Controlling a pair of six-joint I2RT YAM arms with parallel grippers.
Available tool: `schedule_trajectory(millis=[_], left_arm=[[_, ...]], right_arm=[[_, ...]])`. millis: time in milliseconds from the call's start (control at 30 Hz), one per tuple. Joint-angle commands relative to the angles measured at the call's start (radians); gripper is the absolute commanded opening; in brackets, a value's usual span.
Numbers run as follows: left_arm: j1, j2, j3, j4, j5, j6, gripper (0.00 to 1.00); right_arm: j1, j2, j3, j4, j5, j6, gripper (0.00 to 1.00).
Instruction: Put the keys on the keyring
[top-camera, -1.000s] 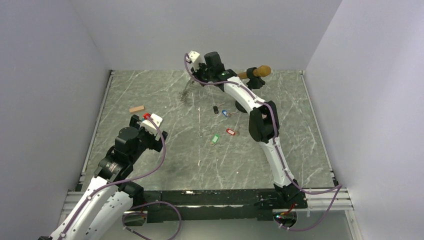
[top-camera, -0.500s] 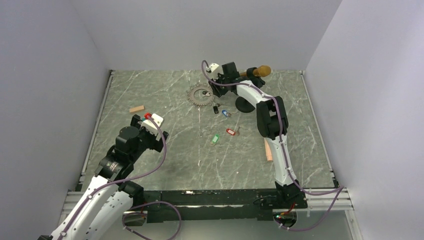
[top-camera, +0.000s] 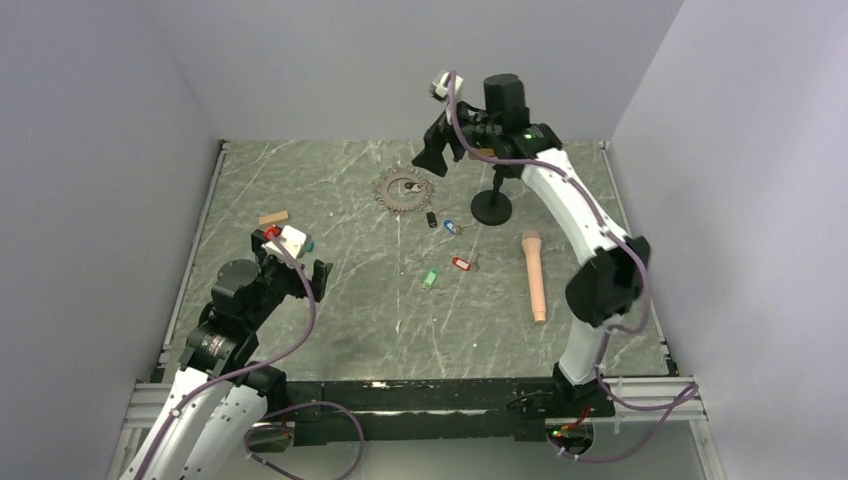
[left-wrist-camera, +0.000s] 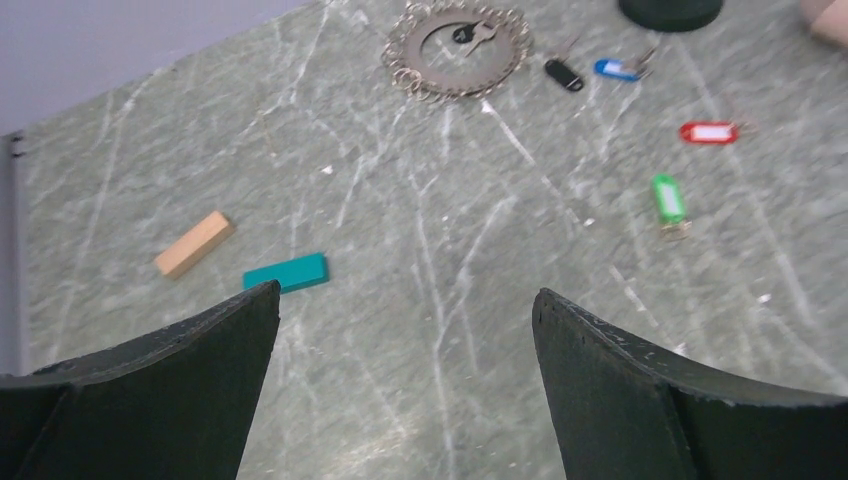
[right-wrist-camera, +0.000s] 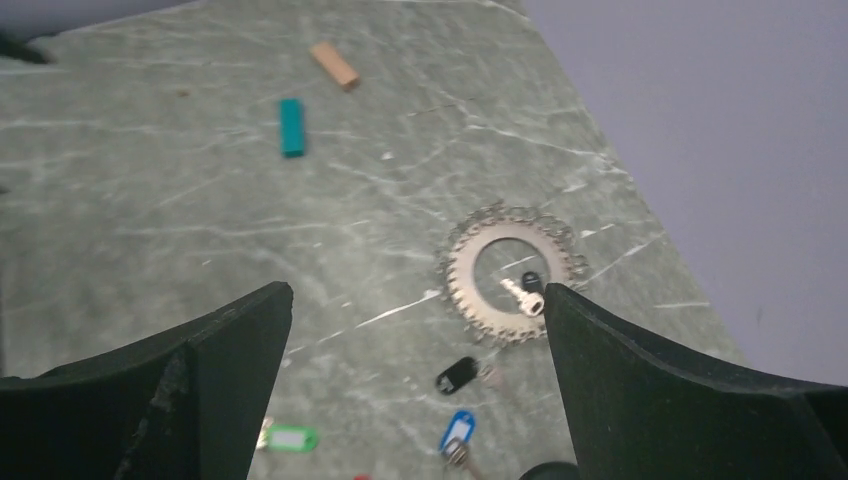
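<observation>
The keyring (top-camera: 403, 189), a toothed dark metal ring, lies flat on the table towards the back. A small silver key (right-wrist-camera: 525, 292) with a black tag rests inside its centre hole. The black-tagged key (top-camera: 432, 219), blue-tagged key (top-camera: 452, 226), red-tagged key (top-camera: 460, 263) and green-tagged key (top-camera: 430, 278) lie loose in front of the ring. My right gripper (top-camera: 432, 160) hangs open above and just right of the ring, holding nothing. My left gripper (top-camera: 318, 280) hovers open over bare table at the near left, far from the keys.
A black microphone-stand base (top-camera: 492, 208) stands right of the keys. A tan microphone (top-camera: 533, 275) lies flat further right. A tan wooden block (top-camera: 273, 217) and a teal block (left-wrist-camera: 286, 272) lie at the left, close to my left gripper. Grey walls enclose the table.
My right gripper opened and let go of the keyring, which went from hanging to lying flat. The right arm then rose and swung right. My left arm drew back slightly.
</observation>
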Motion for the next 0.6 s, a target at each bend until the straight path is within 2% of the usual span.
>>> schedule_trajectory(millis=[0, 100, 200, 367, 567], left_arm=[[0.013, -0.017, 0.062, 0.082, 0.126, -0.207, 0.99], [0.013, -0.014, 0.108, 0.126, 0.232, -0.32, 0.99], [0.013, -0.006, 0.138, 0.171, 0.287, -0.385, 0.99], [0.014, 0.056, 0.191, 0.139, 0.294, -0.339, 0.99], [0.014, 0.1, 0.295, -0.005, 0.275, -0.297, 1.0]], right_arm=[[0.002, -0.209, -0.194, -0.074, -0.096, -0.05, 1.0], [-0.018, -0.379, -0.346, -0.034, -0.05, -0.019, 1.0], [-0.098, -0.506, -0.434, -0.047, -0.11, 0.026, 1.0], [-0.267, -0.677, -0.581, 0.034, -0.206, 0.177, 1.0], [-0.354, -0.853, -0.695, 0.043, 0.034, 0.377, 1.0]])
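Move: Ahead of the empty right hand by about 12 cm, 5 cm to its left and some 29 cm below, the keyring lies flat on the table. The black key is only 2 cm ahead and 3 cm right of that hand, the blue key 1 cm back and 8 cm right, the microphone stand's base 6 cm ahead and 19 cm right. From the left hand, the keyring lies some 32 cm ahead, 20 cm right and 20 cm down. Backing away from the keyring, already released, the open right hand first draws back, then swings right, about 15 cm each way, staying high and turning some 15 degrees clockwise. The left hand, also empty and open, rises about 10 cm and drifts 5 cm right, its left side rolling down some 20 degrees; neither touches anything. ##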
